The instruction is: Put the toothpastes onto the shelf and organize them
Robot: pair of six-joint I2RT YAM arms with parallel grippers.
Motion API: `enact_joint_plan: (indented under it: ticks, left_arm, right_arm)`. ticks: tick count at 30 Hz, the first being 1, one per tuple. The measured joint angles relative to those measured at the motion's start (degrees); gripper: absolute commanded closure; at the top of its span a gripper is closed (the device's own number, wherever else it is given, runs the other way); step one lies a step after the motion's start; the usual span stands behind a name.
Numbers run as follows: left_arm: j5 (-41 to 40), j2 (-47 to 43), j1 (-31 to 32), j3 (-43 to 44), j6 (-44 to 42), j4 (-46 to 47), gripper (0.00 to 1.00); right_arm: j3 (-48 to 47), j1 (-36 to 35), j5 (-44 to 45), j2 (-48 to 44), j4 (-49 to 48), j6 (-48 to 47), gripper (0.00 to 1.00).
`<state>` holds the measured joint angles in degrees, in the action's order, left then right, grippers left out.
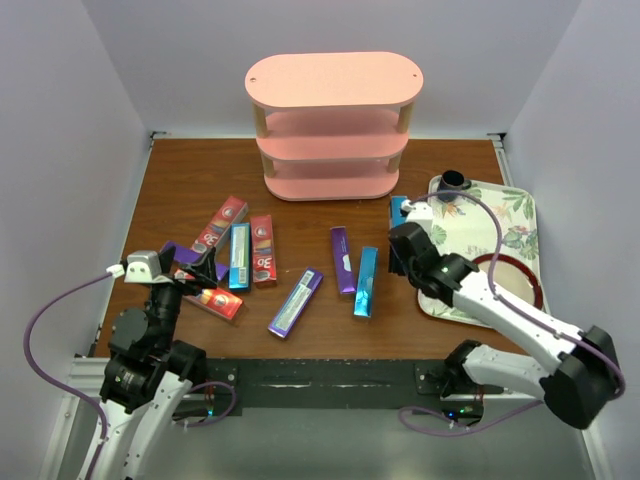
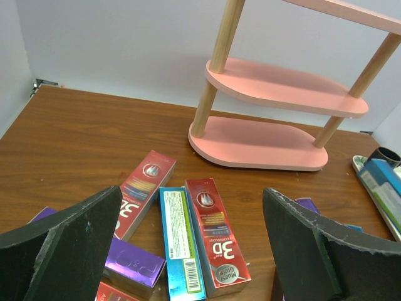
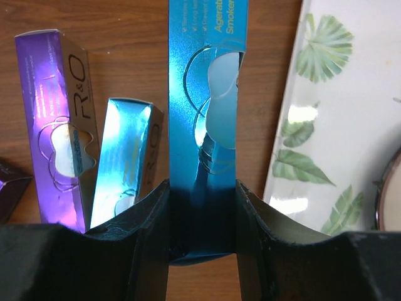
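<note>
The pink three-tier shelf [image 1: 330,120] stands at the back of the table with bare boards, and shows in the left wrist view too as the shelf [image 2: 263,141]. My right gripper [image 3: 202,188] is shut on one end of a shiny blue toothpaste carton [image 3: 207,75], beside the tray. My left gripper [image 2: 193,207] hangs open above a teal carton [image 2: 178,241] and a red "3D" carton [image 2: 216,235]. Another red carton [image 1: 222,222], a third red one [image 1: 213,300], two purple cartons [image 1: 296,302] [image 1: 342,259] and a teal carton [image 1: 366,281] lie loose on the table.
A floral tray [image 1: 500,215] sits at the right with a black cup [image 1: 453,180] and a red-rimmed dish [image 1: 510,285]. White walls close in the table on three sides. Another purple carton [image 2: 128,263] lies under my left finger.
</note>
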<state>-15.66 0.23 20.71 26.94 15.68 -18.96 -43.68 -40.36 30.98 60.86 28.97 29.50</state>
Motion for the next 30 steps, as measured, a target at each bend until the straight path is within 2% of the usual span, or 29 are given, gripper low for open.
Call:
enact_joint_plan:
  ticks: [12, 19, 30]
  left_arm:
    - [0.02, 0.0, 0.0, 0.0, -0.04, 0.04, 0.0]
    - [0.04, 0.0, 0.0, 0.0, -0.11, 0.76, 0.01]
    - [0.55, 0.0, 0.0, -0.02, -0.22, 1.73, 0.01]
  right_arm:
    - [-11.52, 13.49, -15.78, 22.75, -16.85, -11.74, 0.75]
    - [-21.44, 16.06, -18.4, 35.47, -23.32, -14.84, 0.75]
    - [-26.47, 17.46, -18.43, 47.28, -30.91, -15.61, 0.71]
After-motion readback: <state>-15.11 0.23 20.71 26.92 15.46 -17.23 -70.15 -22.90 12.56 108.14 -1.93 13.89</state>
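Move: Ahead of the right hand, which already holds a light-blue toothpaste box, its goal is the right end of the bottom shelf: about 31 cm out, 5 cm left, 10 cm lower. The mug stands some 24 cm ahead and 18 cm right; on the table the loose blue box lies about 12 cm left and 3 cm back, the purple box 18 cm left and 4 cm ahead. From the left hand, that shelf end is roughly 37 cm ahead, 52 cm right and 24 cm below. Carrying the gripped box far end first, the right hand sweeps some 22 cm forward and drifts about 5 cm left, towards the shelf's right-hand opening. The way out is almost level; near the end it slows and sinks to about 5 cm lower, the box passing in between bottom and middle boards. Fingers keep their pinch, the wrist barely turns. ##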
